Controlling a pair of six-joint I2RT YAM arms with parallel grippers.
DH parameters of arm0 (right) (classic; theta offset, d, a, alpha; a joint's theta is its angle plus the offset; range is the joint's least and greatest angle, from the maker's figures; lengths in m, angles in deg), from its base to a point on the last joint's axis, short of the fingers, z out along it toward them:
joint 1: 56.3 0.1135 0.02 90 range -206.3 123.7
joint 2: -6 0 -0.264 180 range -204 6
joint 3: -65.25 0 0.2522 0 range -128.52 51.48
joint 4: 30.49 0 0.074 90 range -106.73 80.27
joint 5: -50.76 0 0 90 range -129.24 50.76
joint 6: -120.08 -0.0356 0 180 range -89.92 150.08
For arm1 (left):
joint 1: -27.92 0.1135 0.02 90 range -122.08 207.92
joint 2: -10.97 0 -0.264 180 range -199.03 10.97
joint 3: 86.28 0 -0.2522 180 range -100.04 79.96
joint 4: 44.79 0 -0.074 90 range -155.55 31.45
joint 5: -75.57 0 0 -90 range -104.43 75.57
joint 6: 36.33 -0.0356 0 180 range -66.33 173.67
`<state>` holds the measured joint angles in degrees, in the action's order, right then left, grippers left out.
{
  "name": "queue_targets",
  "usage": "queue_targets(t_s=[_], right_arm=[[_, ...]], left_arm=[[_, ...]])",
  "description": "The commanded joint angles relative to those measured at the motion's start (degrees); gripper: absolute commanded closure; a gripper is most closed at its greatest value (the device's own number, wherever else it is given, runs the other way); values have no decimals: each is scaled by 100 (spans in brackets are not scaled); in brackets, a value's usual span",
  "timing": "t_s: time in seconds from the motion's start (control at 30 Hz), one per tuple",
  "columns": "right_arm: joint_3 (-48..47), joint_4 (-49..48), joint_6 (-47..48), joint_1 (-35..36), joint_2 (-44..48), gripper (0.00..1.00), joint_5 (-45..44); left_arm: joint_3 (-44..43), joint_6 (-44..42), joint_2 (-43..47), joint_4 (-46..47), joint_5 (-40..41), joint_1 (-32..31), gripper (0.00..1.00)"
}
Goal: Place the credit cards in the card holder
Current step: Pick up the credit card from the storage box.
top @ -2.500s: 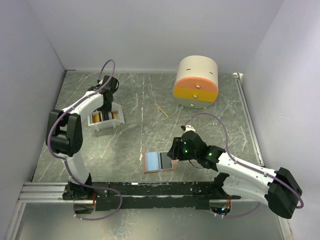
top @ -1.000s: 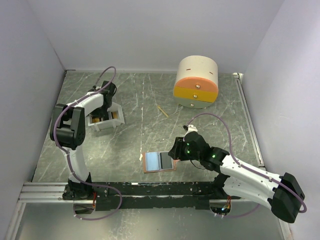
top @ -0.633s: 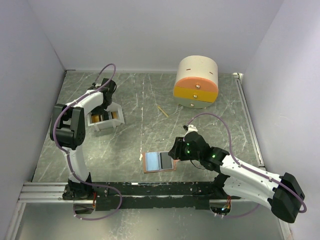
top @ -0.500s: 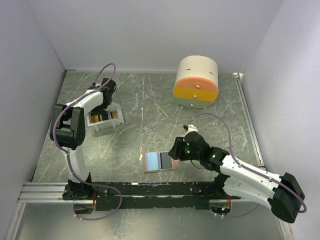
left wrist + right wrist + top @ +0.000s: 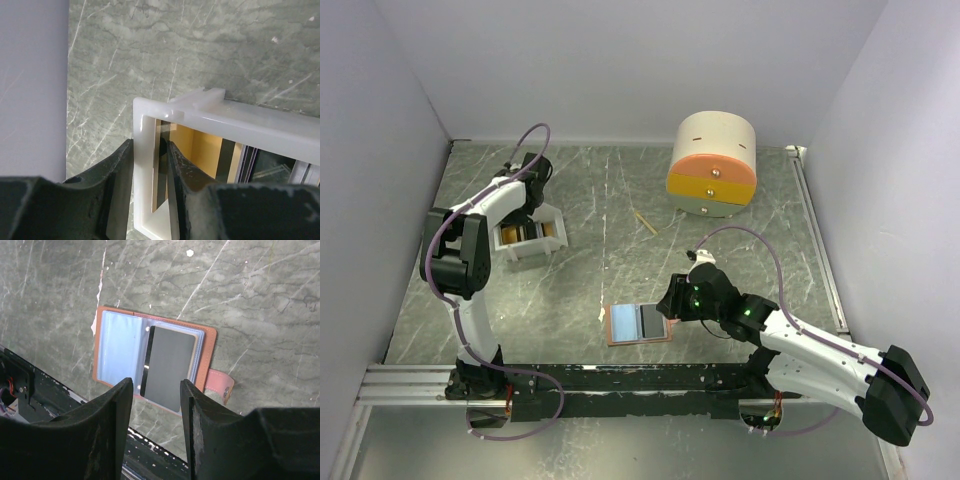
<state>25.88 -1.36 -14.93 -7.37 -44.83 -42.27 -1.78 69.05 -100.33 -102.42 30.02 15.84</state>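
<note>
The card holder (image 5: 640, 323) lies open on the table, salmon-pink edged, with a light blue inner face (image 5: 120, 350). A dark grey credit card (image 5: 170, 365) sits in its right side. My right gripper (image 5: 156, 385) hovers open just above it, at its right edge in the top view (image 5: 672, 298), with nothing between the fingers. More credit cards stand on edge in the white tray (image 5: 240, 117): a dark one (image 5: 162, 165) and a gold one (image 5: 205, 150). My left gripper (image 5: 149, 145) straddles the tray's end wall and the dark card, its jaws narrow around them.
The white tray (image 5: 558, 232) stands at the back left near the left wall. A round cream, orange and yellow drawer box (image 5: 712, 165) stands at the back right. A thin wooden stick (image 5: 644, 222) lies in front of it. A black rail (image 5: 620, 378) runs along the near edge.
The left gripper's jaws have drawn closer together around the tray wall and the dark card. The right arm holds still over the card holder.
</note>
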Motion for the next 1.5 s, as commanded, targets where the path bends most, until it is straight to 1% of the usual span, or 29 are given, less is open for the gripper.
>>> queue_targets(t_s=[0.0,0.13,0.23,0.27,0.33,0.37,0.5,0.63,0.67,0.87,1.03,1.13,1.27,1.33,1.4,1.47], right_arm=[[74,27,-16,5,63,57,-89],[81,12,-24,7,35,57,-78],[74,-13,-16,11,7,57,-67],[71,-9,-10,4,-6,57,-69],[48,10,1,4,-28,57,-71],[39,21,6,11,-29,57,-71],[62,19,-5,3,9,57,-89],[90,-27,-16,10,-18,57,-71],[83,-30,-16,6,-42,57,-63],[48,-53,-16,6,-88,57,-45],[5,27,-16,3,-37,57,-57],[-19,53,-41,3,24,57,-59],[-116,85,-89,7,34,57,-66],[-166,68,-123,3,63,57,-86],[-202,15,-215,5,162,57,-92],[-208,-72,-339,8,342,57,-106]], left_arm=[[-268,-70,27,-111,0,30,66],[-255,-104,-8,-99,-13,30,68],[-268,-120,-34,-101,15,30,67],[-258,-134,-32,-66,-9,30,69],[-238,-151,-42,-36,-43,30,75],[-238,-149,-59,-46,-37,30,77],[-292,-128,-75,-109,-112,34,80],[-459,-65,-30,-285,-255,22,92],[-498,-69,9,-312,-337,27,93],[-731,6,215,-496,-995,29,93],[-800,134,457,-649,-1315,30,93],[-799,200,674,-704,-1376,13,93],[-708,236,1160,-610,-1926,18,93],[-584,249,1462,-491,-2341,19,93],[-411,291,1811,-317,-2962,29,93],[-121,353,2211,-28,-3796,30,93]])
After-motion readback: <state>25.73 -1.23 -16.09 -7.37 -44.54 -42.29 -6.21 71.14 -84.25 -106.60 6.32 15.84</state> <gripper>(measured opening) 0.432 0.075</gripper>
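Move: The left hand is tilted over at the storage box's left end, one finger outside the left wall, the other inside; the striped card against that wall stands right between the fingers, its middle about 2 cm lower. At that same depth and level with it front to back, a yellow card stands some 3 cm to the right, the black cards about 8 cm. From the right hand, the striped card is about 23 cm forward, 41 cm left and 2 cm lower. Creeping up and forward barely a centimetre at first, the left hand closes its part-open fingers at the storage box's left wall, then slides off it to the right as they snap almost shut on a thin card. Keeping that pinch, it rises ever faster, about 9 cm up and 6 cm to the right, the wrist swinging nearly 30 degrees so the fingers point more steeply down. ##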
